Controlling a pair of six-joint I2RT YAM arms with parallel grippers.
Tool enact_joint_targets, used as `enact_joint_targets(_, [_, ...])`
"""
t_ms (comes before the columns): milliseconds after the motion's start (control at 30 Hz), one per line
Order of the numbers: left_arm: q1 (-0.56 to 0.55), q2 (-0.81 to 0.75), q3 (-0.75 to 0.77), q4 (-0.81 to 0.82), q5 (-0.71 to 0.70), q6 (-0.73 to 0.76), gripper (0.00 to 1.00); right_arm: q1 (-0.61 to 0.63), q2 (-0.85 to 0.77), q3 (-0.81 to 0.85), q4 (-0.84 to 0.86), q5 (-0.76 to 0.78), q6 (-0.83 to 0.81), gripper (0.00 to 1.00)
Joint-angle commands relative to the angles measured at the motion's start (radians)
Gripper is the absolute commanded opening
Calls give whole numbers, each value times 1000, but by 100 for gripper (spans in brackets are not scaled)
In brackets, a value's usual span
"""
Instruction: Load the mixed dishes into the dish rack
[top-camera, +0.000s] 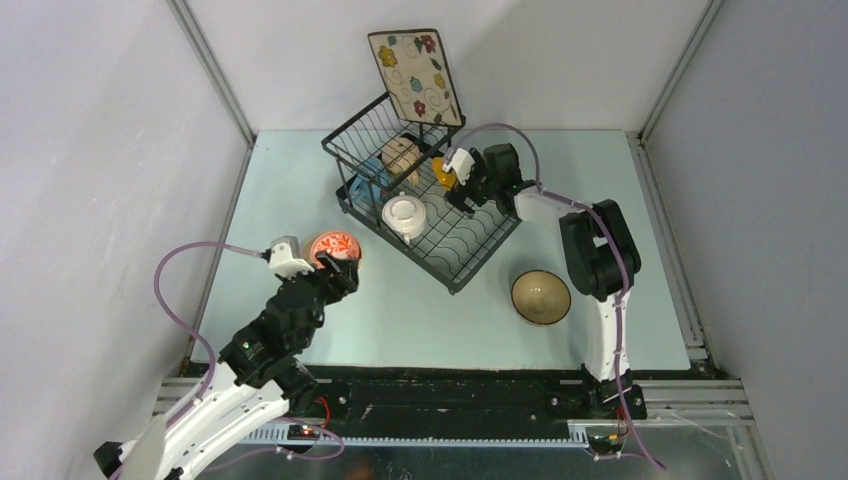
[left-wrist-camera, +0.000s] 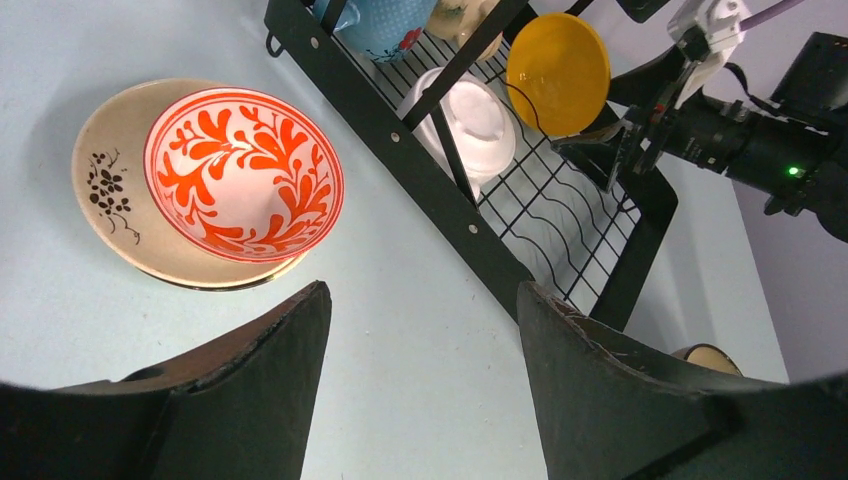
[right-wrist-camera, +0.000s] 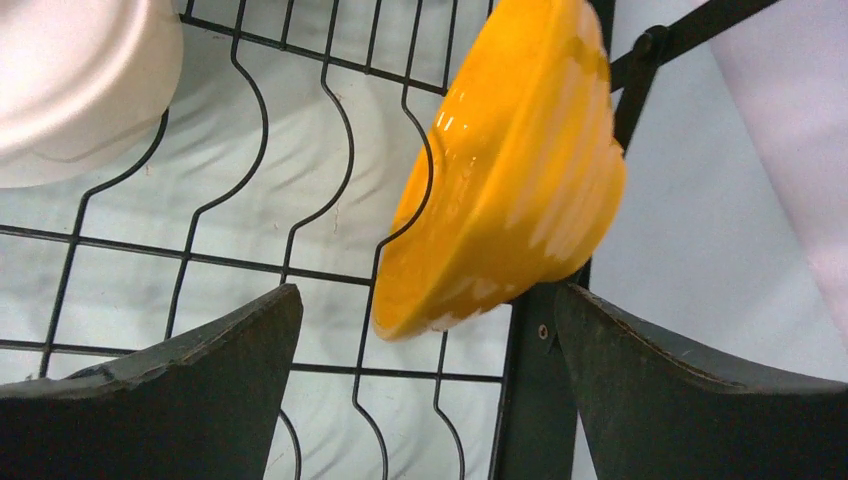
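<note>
The black dish rack (top-camera: 482, 243) stands mid-table. In it are the square floral plate (top-camera: 414, 76) standing at the back, a beige mug (top-camera: 402, 155), a blue mug (top-camera: 371, 172), the white two-handled bowl (top-camera: 405, 216) and the orange-yellow bowl (top-camera: 443, 174). In the right wrist view that orange-yellow bowl (right-wrist-camera: 510, 170) is tilted on edge against the rack frame (right-wrist-camera: 530, 400). My right gripper (right-wrist-camera: 428, 300) is open just below its rim. The red-patterned bowl (left-wrist-camera: 245, 170) sits on the cream round plate (left-wrist-camera: 105, 190) on the table. My left gripper (left-wrist-camera: 422, 300) is open and empty, just short of them.
A tan bowl (top-camera: 541, 297) sits alone on the table, right of the rack's near corner and beside the right arm's base. White walls with metal rails enclose the table on three sides.
</note>
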Motion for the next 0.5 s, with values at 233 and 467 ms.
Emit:
enact_joint_targets(233, [4,4,36,21,8,-1,74,-14,-196,-92,174,65,145,98])
enact_joint_targets(467, [4,7,20,27,21,11,75,-6,-368,-218,174,114,344,99])
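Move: The yellow bowl stands on edge in the dish rack just past the right gripper's open fingers, about 3 cm ahead and 3 cm to its left, level with it. The white cup lies some 7 cm back and 11 cm left, the brown mug about 5 cm ahead and 11 cm left. The tan bowl is roughly 22 cm back and 15 cm right, lower down. From the left gripper the yellow bowl lies about 31 cm ahead, 19 cm right and 12 cm below. Leave the yellow bowl and lift the right gripper clear of the dish rack, about 8 cm up, first almost straight, then easing a couple of centimetres right and back, away from the bowl. Keep the fingers wide open and empty, and as you climb roll the hand's left side up and turn it clockwise, some 10 degrees each. ##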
